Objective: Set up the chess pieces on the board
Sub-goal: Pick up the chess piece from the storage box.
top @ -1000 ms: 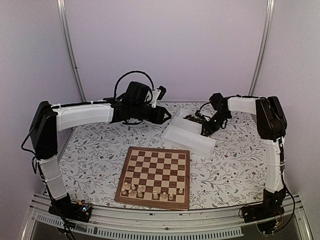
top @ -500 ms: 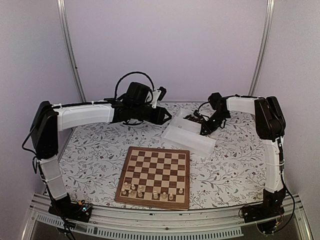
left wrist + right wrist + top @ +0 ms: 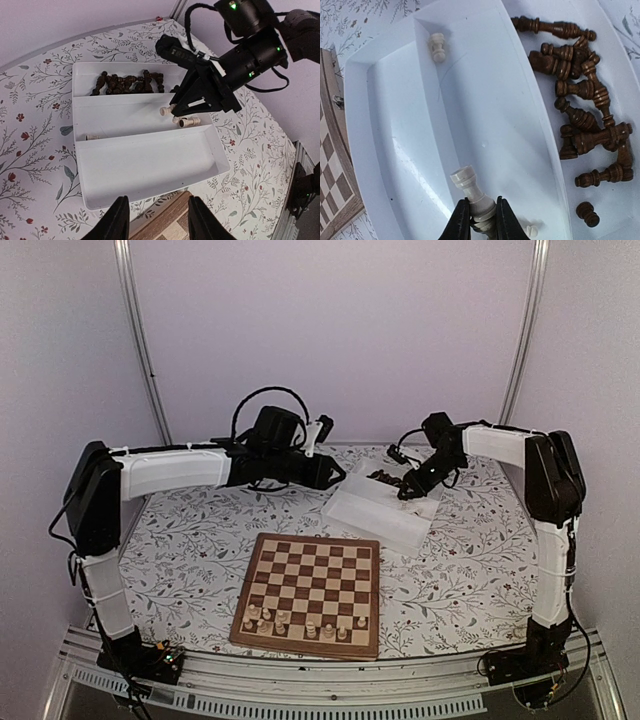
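My right gripper [image 3: 480, 206] is shut on the base of a cream rook [image 3: 469, 184], just above the middle compartment of the white tray [image 3: 485, 100]. From above, the right gripper [image 3: 408, 490] is over the tray [image 3: 375, 515]. Several dark brown chess pieces [image 3: 580, 90] lie in the far compartment. A cream pawn [image 3: 437, 46] lies at the middle compartment's far end. My left gripper [image 3: 156, 220] hangs open and holds nothing, over the tray's near wall [image 3: 145, 160] and a corner of the board [image 3: 172, 225]. Several cream pieces [image 3: 300, 622] stand on the board's [image 3: 310, 580] near rows.
Two more cream pieces [image 3: 180, 116] lie in the tray's middle compartment, beside the right arm's black wrist [image 3: 220, 85]. The tray's near compartment holds nothing. The flowered tablecloth [image 3: 190, 550] lies around the board and tray. Metal posts [image 3: 140, 340] stand at the back.
The right jaws closed on the cream rook, and the right wrist rose a little over the tray. The left arm has not moved.
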Tool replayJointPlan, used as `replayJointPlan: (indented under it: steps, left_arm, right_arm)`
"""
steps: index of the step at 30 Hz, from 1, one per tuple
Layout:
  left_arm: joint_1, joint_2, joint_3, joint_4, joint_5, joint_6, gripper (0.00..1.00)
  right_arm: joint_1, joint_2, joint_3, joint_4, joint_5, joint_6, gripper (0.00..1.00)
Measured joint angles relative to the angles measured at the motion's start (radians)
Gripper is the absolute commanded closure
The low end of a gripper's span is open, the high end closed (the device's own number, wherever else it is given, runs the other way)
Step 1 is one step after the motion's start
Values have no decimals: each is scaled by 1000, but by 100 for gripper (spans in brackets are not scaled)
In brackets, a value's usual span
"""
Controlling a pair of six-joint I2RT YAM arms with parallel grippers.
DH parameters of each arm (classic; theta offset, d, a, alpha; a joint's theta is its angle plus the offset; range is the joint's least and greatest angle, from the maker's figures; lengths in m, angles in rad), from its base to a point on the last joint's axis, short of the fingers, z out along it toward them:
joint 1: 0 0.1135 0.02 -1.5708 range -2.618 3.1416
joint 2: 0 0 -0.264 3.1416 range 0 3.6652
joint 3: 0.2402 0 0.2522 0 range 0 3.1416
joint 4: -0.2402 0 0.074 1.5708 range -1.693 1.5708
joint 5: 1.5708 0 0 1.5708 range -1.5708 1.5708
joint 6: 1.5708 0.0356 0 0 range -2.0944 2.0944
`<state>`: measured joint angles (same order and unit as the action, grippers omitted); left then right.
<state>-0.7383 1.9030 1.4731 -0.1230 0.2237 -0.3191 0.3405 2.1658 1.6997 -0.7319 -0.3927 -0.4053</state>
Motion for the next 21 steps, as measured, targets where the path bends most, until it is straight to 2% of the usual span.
replayJointPlan:
  steps: [10, 16, 21]
  left_arm:
    - [1, 68, 18, 96, 73, -64, 54]
    - [7, 188, 71, 218, 138, -208, 53]
    - [11, 346, 192, 303, 188, -343, 53]
  right_arm:
    - [0, -99, -18, 44, -39, -10, 89]
    - [0, -99, -52, 47, -59, -23, 89]
    - [0, -108, -68, 63, -83, -33, 89]
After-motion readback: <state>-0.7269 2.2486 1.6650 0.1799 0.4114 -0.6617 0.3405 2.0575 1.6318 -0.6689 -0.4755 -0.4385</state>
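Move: The white chess piece, already gripped by the right hand, lies about 16 cm right, 6 cm ahead and 12 cm below the open left hand; the right hand has that gripper 16 cm left, 6 cm back and 12 cm up. From the left hand, the white pawn is roughly 10 cm ahead, 5 cm right, the dark pieces 14 cm ahead, 11 cm right, both some 18 cm down. Right hand lifts its gripped piece about 4 cm; open left hand reaches right, forward and down, 9 cm towards it. ##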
